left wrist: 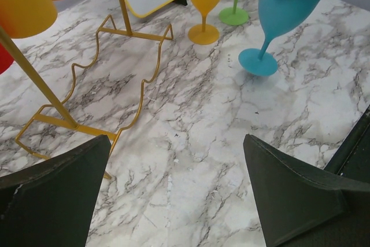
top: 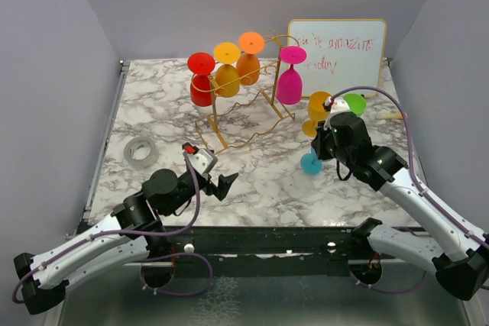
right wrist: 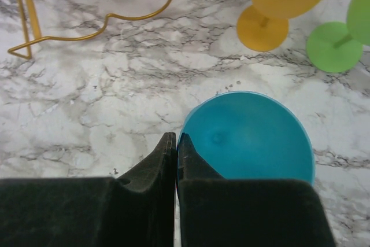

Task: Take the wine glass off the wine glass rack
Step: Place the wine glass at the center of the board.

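Note:
The gold wire wine glass rack [top: 244,116] stands mid-table, its base rails [left wrist: 87,79] in the left wrist view. Red [top: 201,85], yellow [top: 227,75], orange [top: 248,62] and magenta [top: 289,82] wine glasses hang on it upside down. My right gripper [top: 326,141] is shut on the rim of a blue wine glass [right wrist: 248,137], one finger inside the bowl and one outside [right wrist: 176,137]. That glass [left wrist: 289,10] leans, its foot [top: 310,163] in the air above the marble. My left gripper [top: 220,181] is open above bare marble in front of the rack, nothing between its fingers [left wrist: 176,140].
A yellow glass [top: 317,108] and a green glass [top: 354,103] stand upright just behind the blue one, right of the rack. A whiteboard [top: 336,55] leans at the back right. A roll of tape [top: 140,152] lies at the left.

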Motion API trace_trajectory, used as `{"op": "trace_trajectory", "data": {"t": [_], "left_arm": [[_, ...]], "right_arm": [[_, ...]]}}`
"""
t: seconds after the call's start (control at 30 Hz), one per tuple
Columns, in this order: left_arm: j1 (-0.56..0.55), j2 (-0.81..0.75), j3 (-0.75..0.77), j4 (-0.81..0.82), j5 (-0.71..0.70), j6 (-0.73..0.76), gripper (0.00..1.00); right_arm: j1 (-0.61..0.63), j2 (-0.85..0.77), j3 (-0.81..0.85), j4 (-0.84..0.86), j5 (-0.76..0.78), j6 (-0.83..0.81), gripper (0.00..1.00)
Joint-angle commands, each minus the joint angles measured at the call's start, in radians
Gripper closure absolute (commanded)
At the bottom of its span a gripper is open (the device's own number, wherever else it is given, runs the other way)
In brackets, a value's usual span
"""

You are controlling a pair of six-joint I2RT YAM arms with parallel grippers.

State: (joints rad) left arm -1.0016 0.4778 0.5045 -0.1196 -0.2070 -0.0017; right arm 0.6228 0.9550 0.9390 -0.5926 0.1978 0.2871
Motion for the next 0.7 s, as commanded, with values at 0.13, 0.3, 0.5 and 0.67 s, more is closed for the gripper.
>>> {"op": "trace_trajectory", "data": {"t": [0.13, 0.3, 0.5, 0.67], "left_arm": [[0.005, 0.031, 0.028, -0.016, -0.073, 0.007, 0.01], [0.015, 0.058, 0.032, -0.053, -0.058, -0.010, 0.01], [0.034, 0.059, 0.015, -0.092, -0.059, 0.041, 0.01], [0.042, 0.047, 0.005, -0.080, -0.044, 0.049, 0.01]], "right_arm": [[0.006, 0.120, 0.034, 0.071, 0.311, 0.016, 1.00], [0.005, 0.210, 0.052, 0.128, 0.291, 0.046, 1.00], [-0.009, 0.284, 0.088, 0.164, 0.275, 0.060, 1.00], [-0.044, 0.324, 0.106, 0.186, 0.250, 0.069, 1.00]]}}
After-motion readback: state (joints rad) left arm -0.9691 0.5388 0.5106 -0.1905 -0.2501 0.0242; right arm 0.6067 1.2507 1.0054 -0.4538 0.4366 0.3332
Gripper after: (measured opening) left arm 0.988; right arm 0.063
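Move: The right hand holds the blue wine glass by its rim. The clear patch of board it is being taken to lies about 7 cm ahead, 1 cm right and some 20 cm below. From the right hand, the yellow glass stands roughly 15 cm straight ahead, the green one about 14 cm ahead and 11 cm right, and the magenta glass hangs some 23 cm ahead and 9 cm left. From the empty left hand, that patch is roughly 17 cm ahead and 29 cm right. Still pinching the blue wine glass at its rim, the right hand carries it forward about 7 cm towards the yellow glass. It sinks some 3 cm in the first half, swings a little right and partly back, and turns about 10 to 15 degrees clockwise. The left hand, open and empty, sinks about 3 cm. ##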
